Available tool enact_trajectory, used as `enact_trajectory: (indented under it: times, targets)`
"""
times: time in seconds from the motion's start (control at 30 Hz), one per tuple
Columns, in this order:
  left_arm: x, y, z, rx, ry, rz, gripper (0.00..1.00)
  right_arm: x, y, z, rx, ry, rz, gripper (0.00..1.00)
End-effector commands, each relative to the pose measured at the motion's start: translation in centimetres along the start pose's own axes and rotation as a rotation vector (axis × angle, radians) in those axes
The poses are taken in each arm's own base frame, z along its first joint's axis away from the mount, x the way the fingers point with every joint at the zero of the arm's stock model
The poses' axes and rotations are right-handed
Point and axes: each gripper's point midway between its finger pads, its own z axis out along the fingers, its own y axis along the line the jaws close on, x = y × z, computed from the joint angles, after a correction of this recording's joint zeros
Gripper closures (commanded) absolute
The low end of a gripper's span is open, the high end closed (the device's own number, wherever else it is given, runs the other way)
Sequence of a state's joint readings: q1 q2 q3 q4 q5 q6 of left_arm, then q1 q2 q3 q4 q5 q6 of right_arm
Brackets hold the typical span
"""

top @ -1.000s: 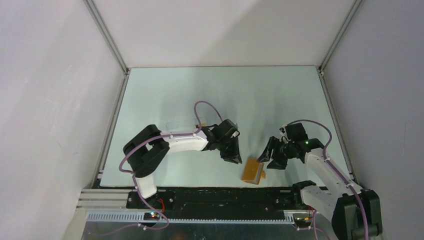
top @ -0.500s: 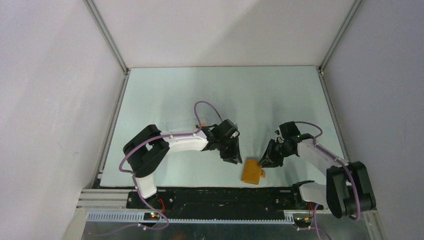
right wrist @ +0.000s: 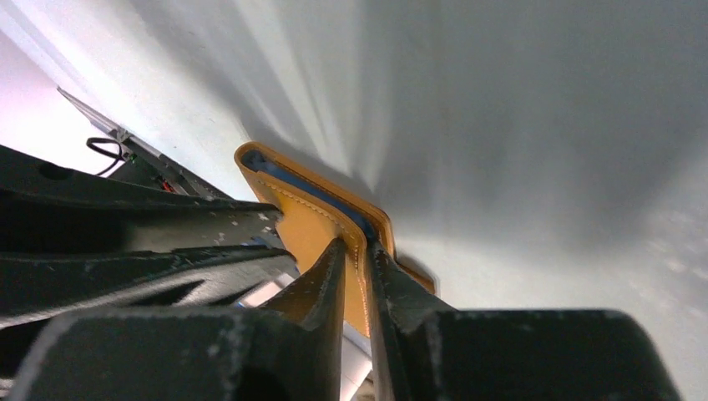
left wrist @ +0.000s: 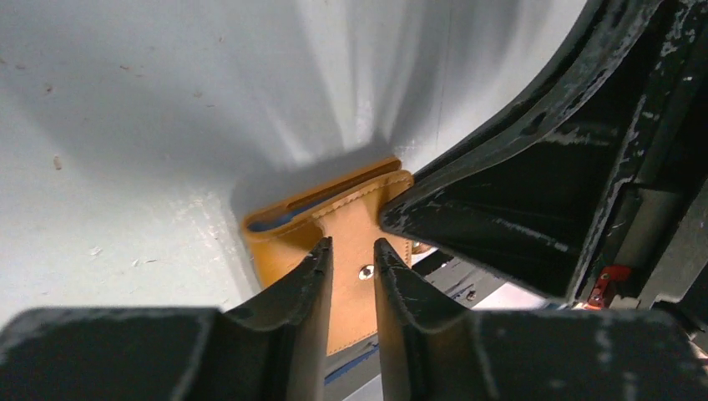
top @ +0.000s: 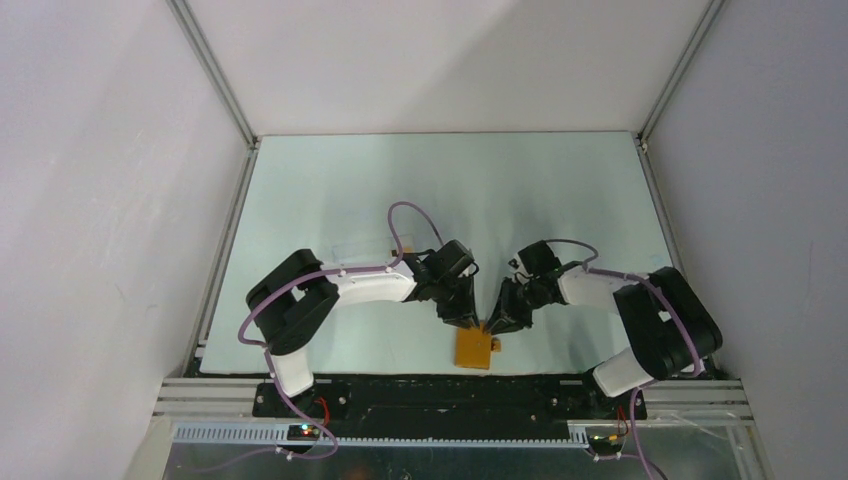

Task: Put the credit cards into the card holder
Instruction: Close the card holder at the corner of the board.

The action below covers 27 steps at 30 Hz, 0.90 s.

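Note:
The card holder (top: 473, 349), an orange-mustard wallet with a blue lining, lies near the table's front edge. My right gripper (top: 497, 323) is shut on the wallet's stitched flap edge (right wrist: 357, 251). My left gripper (top: 466, 322) hovers right over the wallet's far edge. Its jaws are a narrow gap apart and hold nothing. Through the gap the wallet's tab and its metal snap (left wrist: 366, 271) show. One of the right gripper's fingers (left wrist: 518, 209) lies close beside it. No credit cards show in any view.
A faint clear rectangular case (top: 355, 245) lies on the mat behind the left arm. The black front rail (top: 440, 395) runs just below the wallet. Grey walls close in both sides and the back.
My right arm has swung left and dragged the wallet left along the front edge, up to my left gripper. The left arm has barely moved.

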<state>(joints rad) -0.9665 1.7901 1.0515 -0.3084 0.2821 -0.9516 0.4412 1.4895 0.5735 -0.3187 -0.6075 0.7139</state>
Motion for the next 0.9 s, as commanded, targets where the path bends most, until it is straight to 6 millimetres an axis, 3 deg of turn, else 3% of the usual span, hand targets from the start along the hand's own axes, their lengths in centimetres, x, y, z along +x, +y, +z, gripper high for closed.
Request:
enact_trajectory:
  times: [0.0, 0.17, 0.3, 0.57, 0.77, 0.87]
  targets:
    - [0.2, 0.5, -0.5, -0.029, -0.017, 0.023, 0.73, -1.8, 3.0, 1.2, -0.052, -0.035, -0.108, 0.79]
    - [1.0, 2.3, -0.7, -0.082, -0.014, -0.006, 0.85, -2.0, 3.6, 0.3, -0.030, -0.060, -0.179, 0.54]
    - [1.6, 3.9, 0.1, -0.132, 0.009, -0.030, 0.97, -1.5, 2.7, -1.1, 0.034, -0.091, -0.195, 0.44]
    - [2.0, 5.2, 1.2, -0.183, 0.031, -0.045, 1.00, 1.8, 1.2, -3.0, 0.019, -0.060, -0.106, 0.46]
    - [2.2, 6.0, 1.6, -0.211, 0.042, -0.054, 1.00, 4.8, 0.2, -2.4, -0.045, 0.035, -0.004, 0.47]
    - [2.2, 6.0, 1.6, -0.211, 0.041, -0.053, 1.00, 5.1, 0.4, -2.0, -0.062, 0.046, 0.020, 0.48]
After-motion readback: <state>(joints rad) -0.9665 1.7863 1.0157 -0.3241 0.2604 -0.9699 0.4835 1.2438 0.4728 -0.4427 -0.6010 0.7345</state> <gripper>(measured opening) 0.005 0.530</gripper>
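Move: The right hand is at the card holder's far right corner. The closing strap, on the holder's right edge, lies about 3 cm back and 1 cm to its right, and the holder's middle some 4 cm back and 3 cm left, both about 1 cm lower. From the left hand, just over the cover's far part, the holder's middle is about 4 cm back, 1 cm left and 2 cm down; the strap is roughly 4 cm back, 5 cm right. Left and slightly forward the right hand first carries on across the cover's edge, some 2 cm, opening wide and coming free; it then rises and swings back right, and finally draws back and dips, open, beside the strap. The left hand shifts 1.5 cm left and 1 cm down, shuts its fingers and presses their tips on the cover. ##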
